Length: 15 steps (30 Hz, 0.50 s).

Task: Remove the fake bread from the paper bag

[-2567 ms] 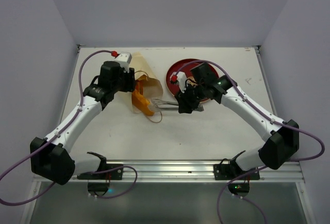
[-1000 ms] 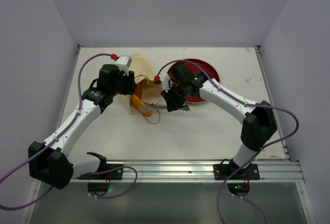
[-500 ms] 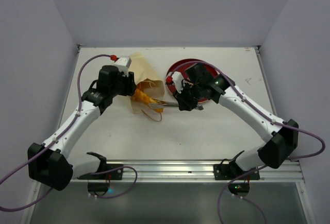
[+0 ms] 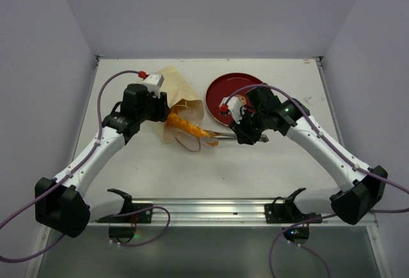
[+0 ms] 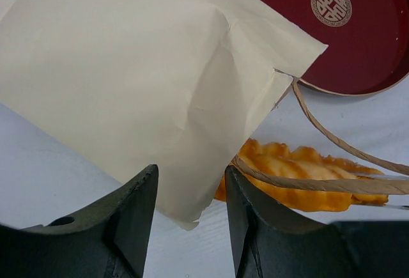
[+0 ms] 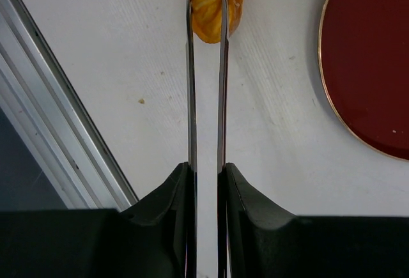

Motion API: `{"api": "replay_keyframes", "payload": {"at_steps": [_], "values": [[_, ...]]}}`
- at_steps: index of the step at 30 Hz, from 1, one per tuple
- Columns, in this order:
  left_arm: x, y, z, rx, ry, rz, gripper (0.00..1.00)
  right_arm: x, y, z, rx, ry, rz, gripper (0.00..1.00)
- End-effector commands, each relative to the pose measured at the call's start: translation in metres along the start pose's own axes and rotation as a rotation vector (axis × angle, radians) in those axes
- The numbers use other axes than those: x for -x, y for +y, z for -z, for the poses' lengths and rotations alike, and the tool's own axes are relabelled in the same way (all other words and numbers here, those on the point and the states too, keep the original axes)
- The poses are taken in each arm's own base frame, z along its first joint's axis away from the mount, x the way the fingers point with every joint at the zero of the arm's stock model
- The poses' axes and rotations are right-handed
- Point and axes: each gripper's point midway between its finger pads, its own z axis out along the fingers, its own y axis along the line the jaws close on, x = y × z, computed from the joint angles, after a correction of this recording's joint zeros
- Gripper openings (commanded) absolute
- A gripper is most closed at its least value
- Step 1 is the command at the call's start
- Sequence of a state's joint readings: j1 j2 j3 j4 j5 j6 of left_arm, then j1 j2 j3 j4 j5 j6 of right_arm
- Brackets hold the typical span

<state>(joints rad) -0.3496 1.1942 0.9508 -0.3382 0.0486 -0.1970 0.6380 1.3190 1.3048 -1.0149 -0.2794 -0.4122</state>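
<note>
The cream paper bag [image 4: 180, 94] lies on its side, mouth toward the right. My left gripper [image 4: 161, 109] is at its left end, and in the left wrist view the bag's [image 5: 140, 80] corner sits between that gripper's [image 5: 190, 172] fingers. A long orange roll of fake bread [image 4: 186, 126] pokes out of the bag's mouth onto the table. Thin metal tongs [image 4: 220, 135] pinch its near end [image 6: 214, 3]. My right gripper [image 4: 241, 135] is shut on the tongs' blades [image 6: 190, 86], its fingers [image 6: 206, 166] pressing them from both sides. Any other bread is hidden.
A red round plate [image 4: 223, 89] with a gold rim sits just right of the bag and behind the right gripper, seen also as the plate [image 6: 377, 61] in the right wrist view. The bag's brown cord handle [image 4: 188, 145] loops over the roll. A metal rail [image 4: 211, 211] runs along the near edge.
My right arm has drawn back to the right with the tongs, pulling the orange roll farther out of the bag. The left gripper and bag shifted slightly.
</note>
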Motion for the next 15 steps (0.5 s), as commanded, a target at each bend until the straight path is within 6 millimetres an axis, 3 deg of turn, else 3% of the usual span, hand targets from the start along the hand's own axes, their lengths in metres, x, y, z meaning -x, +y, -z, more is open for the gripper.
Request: {"api": "replay_keyframes", "payload": {"at_steps": [1,6,15], "values": [[0.017,-0.007,0.009,-0.038,-0.08,-0.047,0.5,0.003,-0.01,0.025,-0.053,-0.067,0.011,0.0],[0.013,-0.012,0.014,-0.078,-0.087,-0.084,0.5,-0.013,-0.019,0.046,-0.072,-0.083,-0.019,0.0],[0.005,-0.014,0.024,-0.101,-0.101,-0.123,0.51,-0.057,-0.013,0.07,-0.128,-0.025,-0.019,0.0]]}}
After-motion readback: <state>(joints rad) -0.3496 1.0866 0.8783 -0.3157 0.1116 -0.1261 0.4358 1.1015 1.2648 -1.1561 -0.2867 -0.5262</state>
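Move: My right hand still holds the metal tongs, which already grip the near end of the fake bread. The bread's middle is about 12 cm ahead, 17 cm to the left and some 14 cm below, its far part still in the paper bag, whose middle lies roughly 27 cm ahead and 25 cm left. The red plate is some 33 cm ahead and about 4 cm right. From my left hand the bread is around 11 cm right, 2 cm ahead and 12 cm below. I keep the tongs shut on the bread and pull it with my right hand quickly to the right, away from the bag's mouth, about 7 cm, rising nearly 3 cm and easing back towards the end as the wrist turns slightly clockwise. My left hand, fingers still half open above the bag, backs off some 2 cm, tipping up a little and turning slightly clockwise. ##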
